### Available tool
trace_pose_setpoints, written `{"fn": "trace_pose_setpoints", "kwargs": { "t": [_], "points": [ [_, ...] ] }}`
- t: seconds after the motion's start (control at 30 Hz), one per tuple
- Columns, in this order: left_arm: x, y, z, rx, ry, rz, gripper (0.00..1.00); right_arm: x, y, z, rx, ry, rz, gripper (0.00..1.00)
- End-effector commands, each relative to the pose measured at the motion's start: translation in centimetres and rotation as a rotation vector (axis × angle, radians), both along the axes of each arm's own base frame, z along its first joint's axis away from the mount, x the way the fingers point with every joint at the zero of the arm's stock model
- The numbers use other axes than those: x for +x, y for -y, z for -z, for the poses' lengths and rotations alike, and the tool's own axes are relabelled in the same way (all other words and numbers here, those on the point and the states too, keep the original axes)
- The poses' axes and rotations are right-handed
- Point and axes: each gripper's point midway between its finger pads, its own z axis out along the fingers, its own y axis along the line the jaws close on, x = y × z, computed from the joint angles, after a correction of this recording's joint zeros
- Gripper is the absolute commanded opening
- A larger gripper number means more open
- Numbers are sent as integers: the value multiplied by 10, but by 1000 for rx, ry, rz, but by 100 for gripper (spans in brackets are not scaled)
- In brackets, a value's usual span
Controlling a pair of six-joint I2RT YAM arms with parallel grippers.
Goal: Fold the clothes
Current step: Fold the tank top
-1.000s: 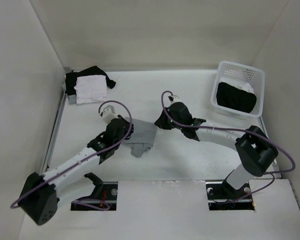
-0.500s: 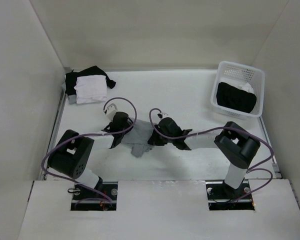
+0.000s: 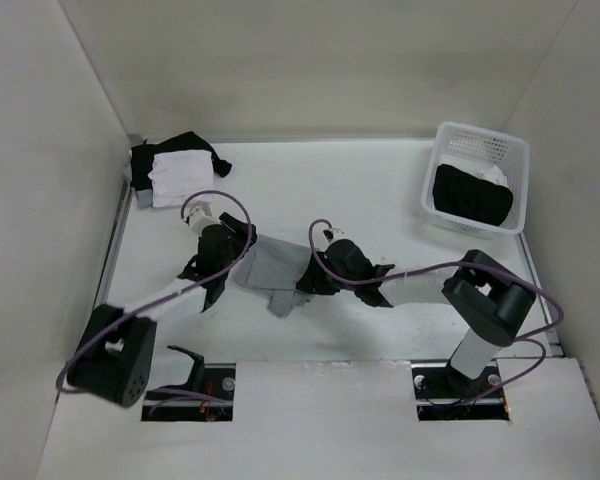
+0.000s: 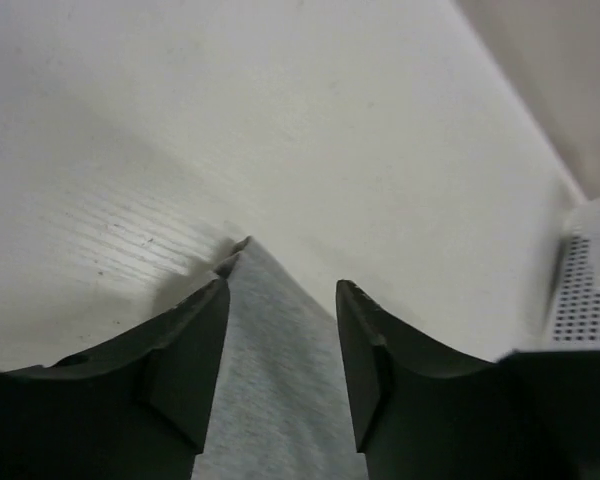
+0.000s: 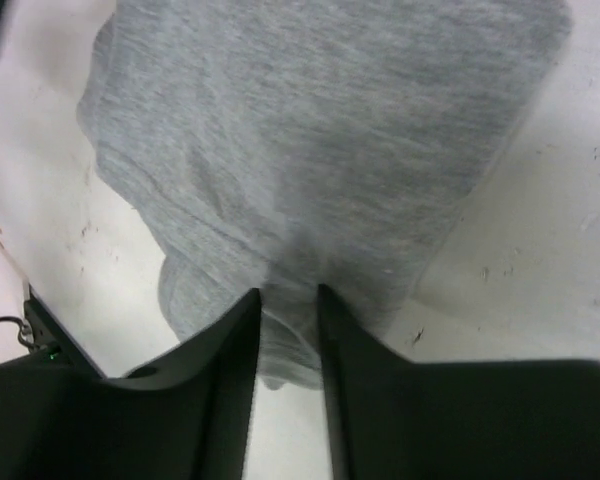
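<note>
A plain grey T-shirt [image 3: 272, 268], one of the clothes, lies bunched on the white table between my two arms. My left gripper [image 3: 240, 264] is at its left edge. In the left wrist view the left gripper [image 4: 282, 288] is open, and a strip of the grey T-shirt [image 4: 270, 380] runs between the spread fingers. My right gripper [image 3: 304, 279] is at the shirt's right side. The right wrist view shows the right gripper [image 5: 288, 293] with its fingers a little apart and a fold of the grey T-shirt [image 5: 310, 130] lying in the gap.
A white lattice basket [image 3: 477, 135] stands at the back right with a black garment [image 3: 470, 196] inside; its wall [image 4: 592, 285] shows in the left wrist view. At the back left corner a white garment [image 3: 178, 176] lies on a black one [image 3: 187, 145].
Both grippers have opened on the grey shirt. The left arm has swung its elbow out to the left, and the shirt's left part now lies spread further left.
</note>
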Motion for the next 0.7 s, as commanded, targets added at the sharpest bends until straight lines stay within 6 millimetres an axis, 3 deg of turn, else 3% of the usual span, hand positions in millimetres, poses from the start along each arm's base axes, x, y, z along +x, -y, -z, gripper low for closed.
{"fn": "trace_pose_setpoints", "kwargs": {
  "t": [0.0, 0.2, 0.4, 0.53, 0.67],
  "points": [
    [-16, -12, -38, -20, 110, -15, 47, -4, 2, -24, 8, 48, -15, 41],
    [-82, -23, 4, 28, -92, 22, 56, -4, 11, -80, 85, 184, -13, 60],
    [-136, -25, 34, 6, -275, 80, 65, -5, 41, -96, 105, 242, 29, 67],
    [-145, -12, 46, -65, -301, 127, 69, -2, 49, -97, 102, 249, 45, 67],
    [-134, -2, 55, -105, -316, 140, 67, -2, 48, -100, 106, 254, 45, 67]
  ]
}}
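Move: Behind and below the left hand lies the tank top: its middle roughly 7 cm back, 6 cm right and 6 cm down, its near-left corner about 10 cm back and 2 cm left. The white folded cloth is some 12 cm ahead and 16 cm left of the left hand. From the right hand, low at the near-right part, the tank top's middle is about 4 cm ahead, 5 cm left and 2 cm below; its loose flap is 4 cm back and 4 cm left. Rising about 5 cm off the far-left part, the left hand draws back some 13 cm towards the near-left corner and sinks low over the table, opening further and tipping its fingers about 15 degrees more downward. Meanwhile the right hand opens wide, comes free of the tank top and lifts about 9 cm, drifting right as its fingers tilt up a little. ##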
